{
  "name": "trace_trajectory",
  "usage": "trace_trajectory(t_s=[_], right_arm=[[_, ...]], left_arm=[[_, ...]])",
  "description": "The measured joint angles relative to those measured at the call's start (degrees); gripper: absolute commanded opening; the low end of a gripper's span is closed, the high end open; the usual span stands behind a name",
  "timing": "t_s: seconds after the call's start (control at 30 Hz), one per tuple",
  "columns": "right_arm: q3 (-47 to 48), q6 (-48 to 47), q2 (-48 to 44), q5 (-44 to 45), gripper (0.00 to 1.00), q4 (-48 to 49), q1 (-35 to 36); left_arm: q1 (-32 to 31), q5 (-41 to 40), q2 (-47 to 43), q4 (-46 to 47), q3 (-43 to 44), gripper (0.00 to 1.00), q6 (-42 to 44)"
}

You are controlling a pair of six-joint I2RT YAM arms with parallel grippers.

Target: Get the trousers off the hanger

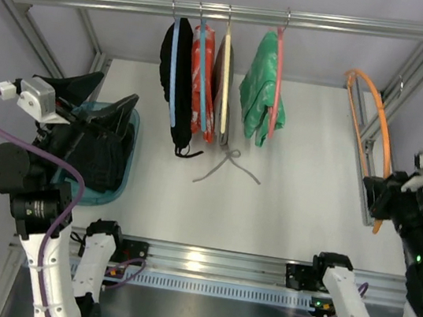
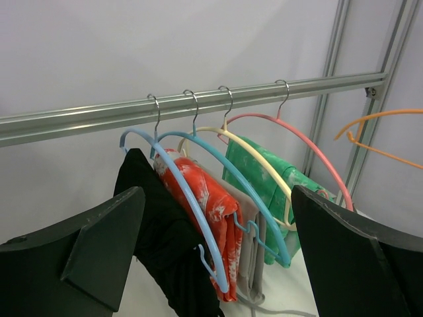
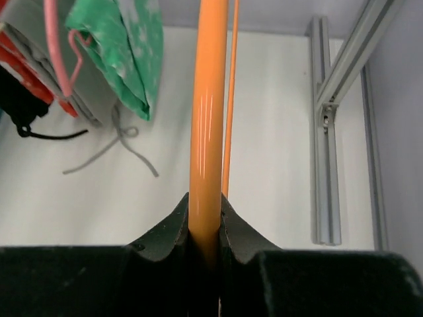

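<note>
The black trousers (image 1: 93,158) lie bunched in a teal bin (image 1: 109,193) at the left of the table, off the hanger. My left gripper (image 1: 100,104) is high above them, near rail height, jaws wide open and empty; in the left wrist view (image 2: 218,198) it looks toward the rail. The orange hanger (image 1: 381,130) is bare and held at the right side of the table. My right gripper (image 1: 379,201) is shut on its thick arm, seen close in the right wrist view (image 3: 206,206), where the hanger (image 3: 209,99) runs straight up from the jaws. The hanger (image 2: 390,116) also shows at the left wrist view's right edge.
A metal rail (image 1: 233,14) across the back carries a black garment on a blue hanger (image 1: 178,74), a red one (image 1: 204,86), a grey one on a cream hanger (image 1: 224,89) with trailing cords, and a green one on a pink hanger (image 1: 262,94). Frame posts (image 1: 364,125) stand at the right.
</note>
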Motion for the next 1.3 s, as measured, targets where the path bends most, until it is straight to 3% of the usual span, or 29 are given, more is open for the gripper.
trace_trajectory(t_s=[0.27, 0.4, 0.7, 1.3], right_arm=[[24.41, -8.00, 31.01, 1.81, 0.00, -7.02, -0.02], [34.16, -11.04, 40.63, 1.46, 0.00, -8.02, -0.55], [41.20, -14.27, 47.10, -6.99, 0.00, -11.04, -14.14], [40.33, -14.36, 53.68, -11.23, 0.00, -9.86, -21.07]], left_arm=[[0.00, -0.15, -4.39, 0.09, -3.87, 0.98, 1.57], [-0.02, 0.17, -6.58, 0.04, -5.05, 0.98, 3.15], [-0.02, 0.46, -9.20, -0.02, -7.43, 0.98, 5.97], [-0.02, 0.44, -10.73, -0.48, -10.01, 0.98, 7.04]])
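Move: From the right hand, which already pinches the near end of the empty orange hanger, the right end of the rail lies about 35 cm ahead, 8 cm to the right and 14 cm up. The pink hanger stands some 31 cm ahead, 29 cm left and level in height; its green trousers are 29 cm ahead, 32 cm left, 5 cm below. From the left hand, the light blue hanger is about 20 cm ahead, 13 cm right, 8 cm lower. Forward some 20 cm, fast at first and then easing, the right arm carries the empty orange hanger towards the rail's right end, veering about 10 cm right in the second half. It rises roughly 4 cm, then sinks most of that back while the fingers tip down about 20 degrees and keep their grip. The left hand, empty and wide open, sinks about 4 cm and draws slightly back. ##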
